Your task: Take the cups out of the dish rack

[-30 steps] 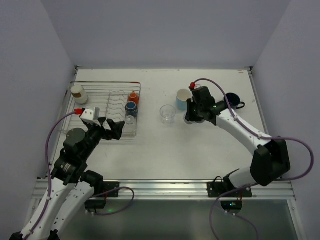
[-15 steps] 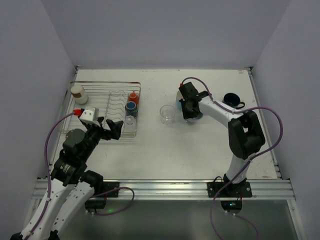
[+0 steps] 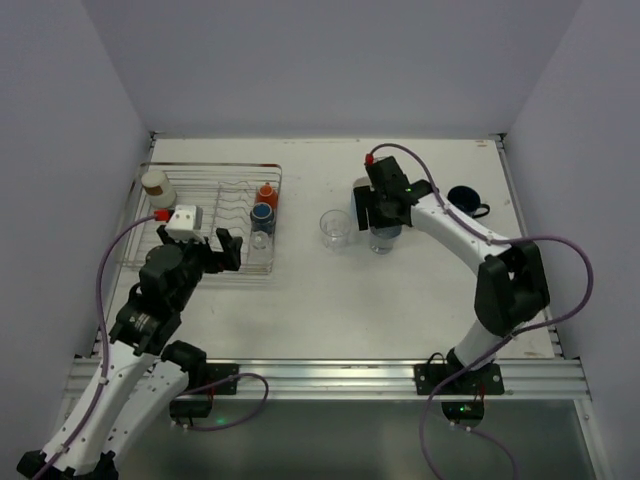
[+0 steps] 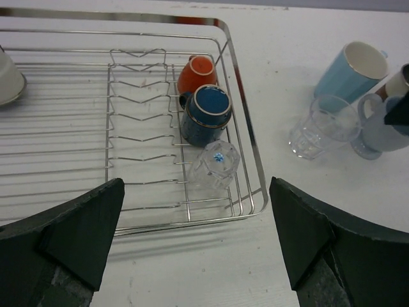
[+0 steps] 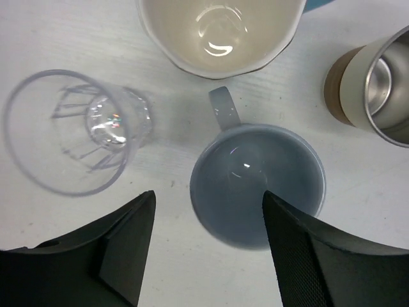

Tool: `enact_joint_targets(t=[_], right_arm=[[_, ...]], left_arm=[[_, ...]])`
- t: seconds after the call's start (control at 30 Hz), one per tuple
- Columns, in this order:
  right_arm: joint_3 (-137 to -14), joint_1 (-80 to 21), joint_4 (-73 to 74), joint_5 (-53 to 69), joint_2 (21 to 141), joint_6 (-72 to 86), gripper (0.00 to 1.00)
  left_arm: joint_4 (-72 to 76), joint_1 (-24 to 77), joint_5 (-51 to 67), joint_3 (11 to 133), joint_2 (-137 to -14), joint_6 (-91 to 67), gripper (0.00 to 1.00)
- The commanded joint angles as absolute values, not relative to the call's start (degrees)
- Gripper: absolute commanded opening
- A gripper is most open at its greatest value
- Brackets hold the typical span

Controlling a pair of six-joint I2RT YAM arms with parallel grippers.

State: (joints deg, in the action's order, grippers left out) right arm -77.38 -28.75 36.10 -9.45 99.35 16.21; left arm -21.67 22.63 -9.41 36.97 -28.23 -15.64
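Note:
The silver wire dish rack (image 3: 200, 168) stands at the left. An orange cup (image 3: 265, 191), a navy cup (image 3: 263, 212) and a clear glass (image 3: 260, 240) on its side sit at the rack's right end, also in the left wrist view: rack (image 4: 64, 128), orange cup (image 4: 195, 71), navy cup (image 4: 208, 112), glass (image 4: 214, 165). My left gripper (image 3: 220, 248) (image 4: 197, 211) is open and empty just in front of the rack. My right gripper (image 3: 380, 212) (image 5: 208, 214) is open above a grey-blue mug (image 5: 259, 192) (image 3: 385, 240) that stands upright on the table.
On the table near the grey-blue mug stand a clear glass (image 3: 335, 228) (image 5: 77, 131), a light blue mug (image 5: 220, 29) (image 4: 351, 70) and a metallic tumbler (image 5: 383, 89). A navy mug (image 3: 466, 200) stands further right. A pale cup (image 3: 155, 185) sits at the rack's far left.
My right gripper has pulled back from the grey-blue mug, which now stands free on the table. My left gripper has moved a little closer to the rack.

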Motion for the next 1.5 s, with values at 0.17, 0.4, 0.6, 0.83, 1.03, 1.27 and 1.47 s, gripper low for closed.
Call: enact_joint_targets(t=[0.17, 0.4, 0.6, 0.83, 1.03, 1.27, 1.47], right_arm=[[-64.97, -31.55, 25.24, -2.12, 71.75, 18.45, 0.91], [-45.65, -33.05, 9.08, 5.18, 53.38, 23.11, 0.94], [-38.34, -33.14, 4.06, 7.72, 48.26, 25.31, 0.94], [-36.56, -33.14, 1.06, 11.77, 48.6, 25.93, 0.94], [-35.6, -33.31, 0.35, 13.88, 49.66, 26.19, 0.94], [-34.98, -33.31, -1.41, 14.76, 49.66, 25.93, 0.94], [-35.6, -33.31, -1.32, 15.47, 50.98, 25.75, 0.94]], left_arm=[[-19.96, 22.68, -19.51, 47.71, -42.96, -21.53, 1.0], [-13.71, 14.7, -24.27, 56.24, -61.68, -22.14, 1.0], [-8.96, 0.1, -20.92, 60.46, -74.69, -22.24, 1.0], [-3.62, -8.08, -17.06, 63.89, -88.4, -20.57, 1.0], [-1.05, -11.6, -18.01, 67.84, -95.08, -17.76, 1.0], [2.37, -13.54, -16.35, 72.59, -102.03, -14.5, 1.0], [3.34, -13.71, -15.82, 76.02, -107.05, -12.92, 1.0]])
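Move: From the left hand the upturned cream cup in the rack's far-left corner is about 26 cm ahead, 25 left and 17 below; nearer, some 4-5 cm right, stand a small glass 7, the dark blue cup 12 and the orange cup 19 cm ahead. From the right hand the cream cup is about 60 cm left, 13 ahead; the grey-blue cup sits just under it, 3 cm right, 6 down. The left hand, fingers staying wide open, runs forward over the rack and then sweeps left while sinking towards the cream cup, about 25 cm each way and 12 down, the wrist swinging some 40 degrees counter-clockwise and tipping down. The empty right hand opens wider and backs up and away from the grey-blue cup, its left side rolling up, then waits. ##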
